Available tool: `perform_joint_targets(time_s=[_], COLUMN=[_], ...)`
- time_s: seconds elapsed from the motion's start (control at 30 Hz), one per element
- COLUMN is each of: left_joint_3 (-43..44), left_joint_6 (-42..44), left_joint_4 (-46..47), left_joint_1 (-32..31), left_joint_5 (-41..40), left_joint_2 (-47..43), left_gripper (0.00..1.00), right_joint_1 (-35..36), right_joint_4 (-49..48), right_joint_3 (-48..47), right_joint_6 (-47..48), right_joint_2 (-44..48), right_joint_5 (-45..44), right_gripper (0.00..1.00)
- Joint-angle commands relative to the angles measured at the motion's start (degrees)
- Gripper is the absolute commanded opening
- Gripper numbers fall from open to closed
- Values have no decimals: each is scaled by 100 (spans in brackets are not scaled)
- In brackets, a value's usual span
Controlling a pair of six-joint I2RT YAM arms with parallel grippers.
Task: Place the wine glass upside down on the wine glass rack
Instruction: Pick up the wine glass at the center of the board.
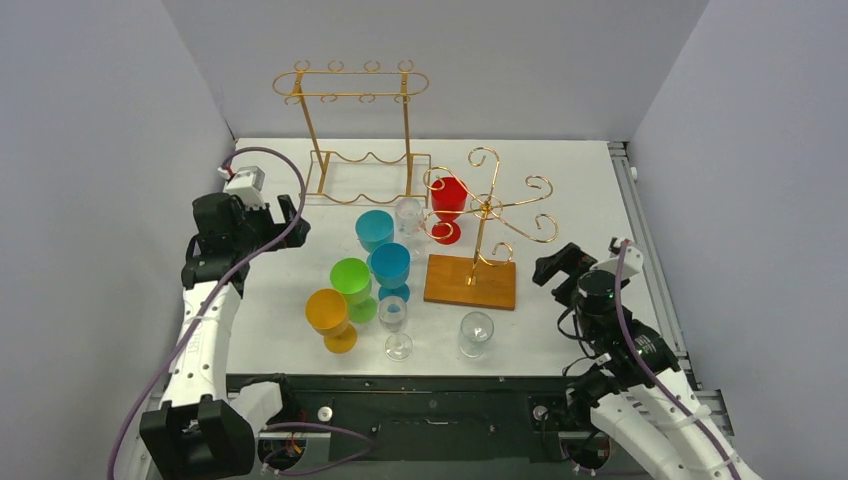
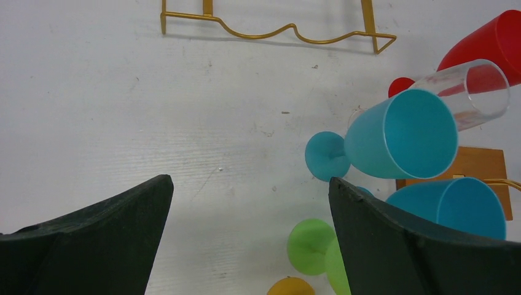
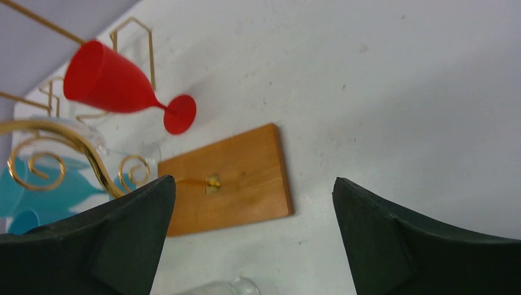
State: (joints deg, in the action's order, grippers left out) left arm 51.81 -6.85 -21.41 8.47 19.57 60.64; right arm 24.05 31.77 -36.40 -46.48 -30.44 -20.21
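Observation:
Several wine glasses stand upright mid-table: red (image 1: 449,205), teal (image 1: 375,230), blue (image 1: 390,268), green (image 1: 351,285), orange (image 1: 329,318) and clear ones (image 1: 393,322) (image 1: 476,333). The tall gold wine glass rack (image 1: 350,100) stands at the back, with nothing hanging on it. My left gripper (image 1: 285,215) hovers open left of the teal glass (image 2: 399,135), holding nothing (image 2: 250,184). My right gripper (image 1: 555,265) is open and empty (image 3: 254,184), right of the wooden base (image 3: 233,178), with the nearest clear glass (image 3: 221,287) well off to its front left.
A gold spiral rack (image 1: 487,210) on a wooden base (image 1: 470,282) stands right of centre, the red glass (image 3: 117,80) beside it. Another clear glass (image 1: 409,215) stands behind the teal one. Grey walls close in the white table (image 1: 560,180) on three sides.

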Motion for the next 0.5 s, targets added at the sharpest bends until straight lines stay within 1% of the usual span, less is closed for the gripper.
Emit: perform_joint_targets(time_s=[0.0, 0.17, 0.2, 0.23, 0.33, 0.47], left_joint_3=[438, 672, 712, 749, 816, 900], left_joint_6=[-6, 149, 182, 208, 277, 289], left_joint_4=[-693, -1058, -1107, -1137, -1205, -1285], left_joint_1=[50, 49, 42, 45, 43, 36], left_joint_5=[240, 376, 411, 434, 536, 642], left_joint_2=[-262, -410, -445, -482, -605, -667], left_gripper=[96, 96, 96, 96, 96, 97], right_joint_1=[1127, 3182, 3686, 4038, 4637, 4731], right_joint_4=[1219, 1486, 1514, 1544, 1626, 1411], right_joint_3=[-43, -132, -194, -265, -515, -508], right_joint_6=[-583, -1242, -1330, -1405, -1542, -1503], right_joint_2=[-15, -379, -606, -786, -1347, -1729], right_joint_5=[-566, -1331, -1505, -1652, -1955, -1892], right_gripper=[93, 89, 88, 87, 80, 72])
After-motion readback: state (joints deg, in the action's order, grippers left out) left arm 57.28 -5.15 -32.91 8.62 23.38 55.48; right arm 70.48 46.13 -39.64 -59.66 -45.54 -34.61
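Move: The clear wine glass just in front of the wooden board is the right gripper's target: about 15 cm to its left, 9 cm back and 15 cm below. The board with the gold stand lies some 15 cm beyond that glass, level with it sideways; the slim clear glass stands about 15 cm to the glass's left, equally far out. From the left gripper the wine glass is roughly 37 cm right, 20 cm back and 16 cm below. Sweep the right gripper left and back, about 15 cm across the table, sinking some 6 cm towards the clear wine glass. Swing the hand roughly 25 degrees counter-clockwise, tip the fingers further down and let its left side dip, while narrowing the jaws partway. Ease the empty left gripper back and up about 5 cm. ##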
